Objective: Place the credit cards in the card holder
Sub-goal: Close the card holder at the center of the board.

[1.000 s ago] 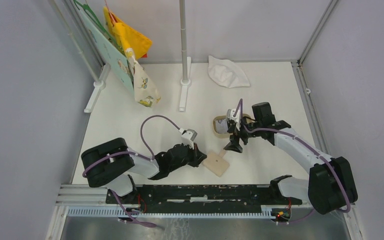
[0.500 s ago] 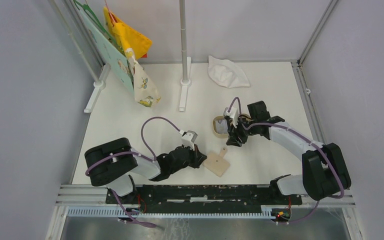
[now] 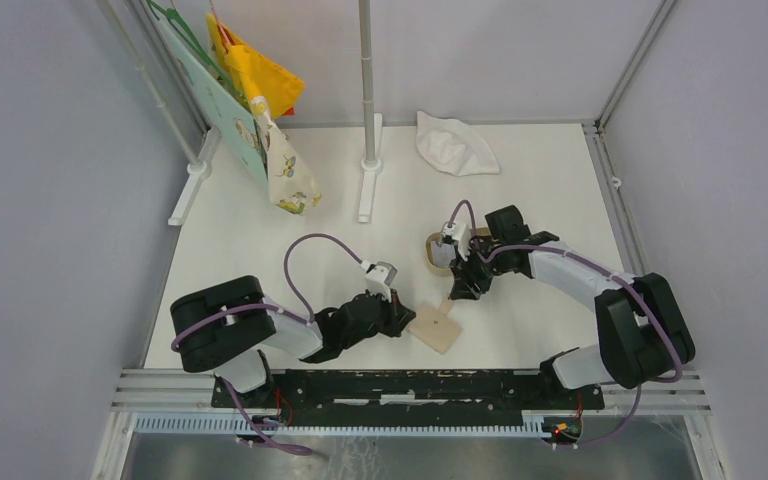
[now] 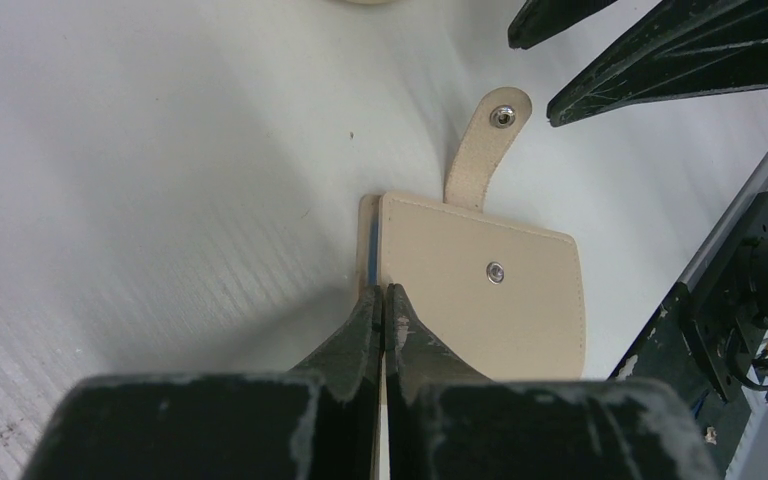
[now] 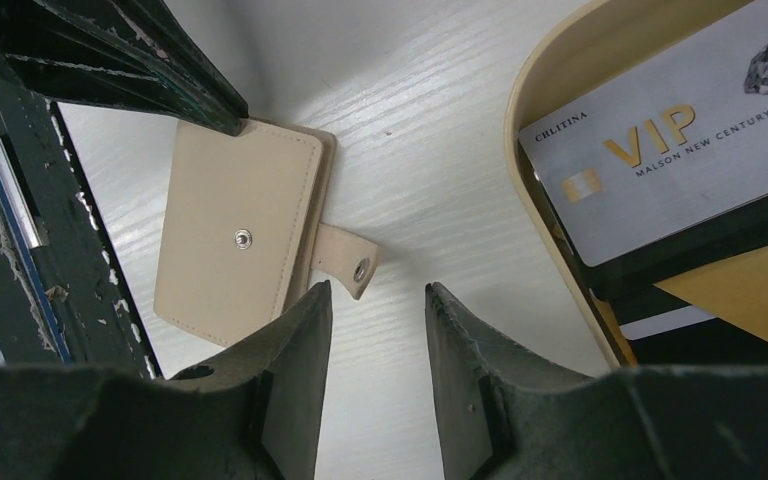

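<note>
The beige card holder (image 3: 435, 328) lies closed on the table, its snap tab (image 5: 353, 262) unfastened and pointing away from it. My left gripper (image 4: 385, 297) is shut on the holder's (image 4: 500, 300) near edge, where a strip of blue lining shows. My right gripper (image 5: 375, 290) hovers just above the table beside the tab with its jaws apart and nothing between them. The credit cards are stacked in a tan oval tray (image 5: 535, 110): a grey-white VIP card (image 5: 680, 165) on top, a black one (image 5: 700, 250) and an orange one (image 5: 750, 300) beneath.
The tray (image 3: 434, 262) sits just behind my right gripper (image 3: 457, 293). A pole on a white base (image 3: 368, 190), hanging bags (image 3: 260, 110) and a white cloth (image 3: 455, 145) occupy the back. A metal rail (image 3: 410, 385) runs along the front edge.
My right gripper's jaws have narrowed to about half their width, and the gripper has moved lower toward the table. The left gripper and the holder have stayed put.
</note>
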Robot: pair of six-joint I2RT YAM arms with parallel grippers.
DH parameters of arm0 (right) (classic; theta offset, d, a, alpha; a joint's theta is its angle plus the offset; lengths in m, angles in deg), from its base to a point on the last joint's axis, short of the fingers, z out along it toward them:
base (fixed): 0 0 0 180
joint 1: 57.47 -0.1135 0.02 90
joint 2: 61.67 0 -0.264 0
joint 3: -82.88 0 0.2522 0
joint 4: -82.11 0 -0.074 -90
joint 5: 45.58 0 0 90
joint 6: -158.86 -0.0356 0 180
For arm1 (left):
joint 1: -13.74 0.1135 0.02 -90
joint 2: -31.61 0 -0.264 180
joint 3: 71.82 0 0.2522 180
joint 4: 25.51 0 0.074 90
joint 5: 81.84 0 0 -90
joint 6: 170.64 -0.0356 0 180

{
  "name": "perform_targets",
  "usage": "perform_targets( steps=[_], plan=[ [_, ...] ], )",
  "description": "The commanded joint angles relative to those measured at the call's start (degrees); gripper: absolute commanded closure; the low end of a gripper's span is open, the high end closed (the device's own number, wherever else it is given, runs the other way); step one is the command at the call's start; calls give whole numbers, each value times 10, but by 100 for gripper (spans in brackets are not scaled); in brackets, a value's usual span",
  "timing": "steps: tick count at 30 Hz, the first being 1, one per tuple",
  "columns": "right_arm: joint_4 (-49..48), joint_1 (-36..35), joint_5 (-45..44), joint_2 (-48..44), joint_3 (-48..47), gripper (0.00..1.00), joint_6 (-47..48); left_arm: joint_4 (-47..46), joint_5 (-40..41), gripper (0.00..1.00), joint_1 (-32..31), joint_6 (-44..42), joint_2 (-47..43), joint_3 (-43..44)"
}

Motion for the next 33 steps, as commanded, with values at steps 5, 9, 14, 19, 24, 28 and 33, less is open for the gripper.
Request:
perform_targets(
  steps=[5,9,14,19,24,28,33],
  plan=[
    [-6,-9,4,22,-27,63,-30,-9,25,98,-9,3,5,21],
    [-3,-10,5,23,-31,74,-30,-4,27,98,-10,2,5,22],
    [-3,-10,13,20,-30,86,-29,-2,32,98,-12,1,2,22],
    [2,-11,17,27,-33,83,-29,2,35,98,-15,0,-2,23],
    [8,-11,17,33,-36,79,-28,3,38,98,-16,-1,-2,23],
    [11,-13,13,37,-37,81,-26,5,38,98,-17,-2,-2,24],
    [17,-17,12,40,-40,83,-26,7,43,98,-19,-3,-5,23]
  ],
)
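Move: The card holder's strap end is almost between the open right fingertips, about 1 cm back, 1 cm to the left and 1 cm below that hand. The closed card holder's middle is some 7 cm back and 5 cm left of the right hand, and the card tray about 10 cm ahead and 2 cm to the right. From the left hand, on the holder's corner, the strap end is roughly 4 cm ahead and 8 cm right. Sinking a little under 1 cm and easing about half a centimetre back and to the left, the right hand brings its tips down around the strap's snap end and closes them from about half open to a narrow gap, pinching the end between them. The wrist tips some 5 degrees. The left hand stays put, its shut fingertips still resting on the holder's corner. ##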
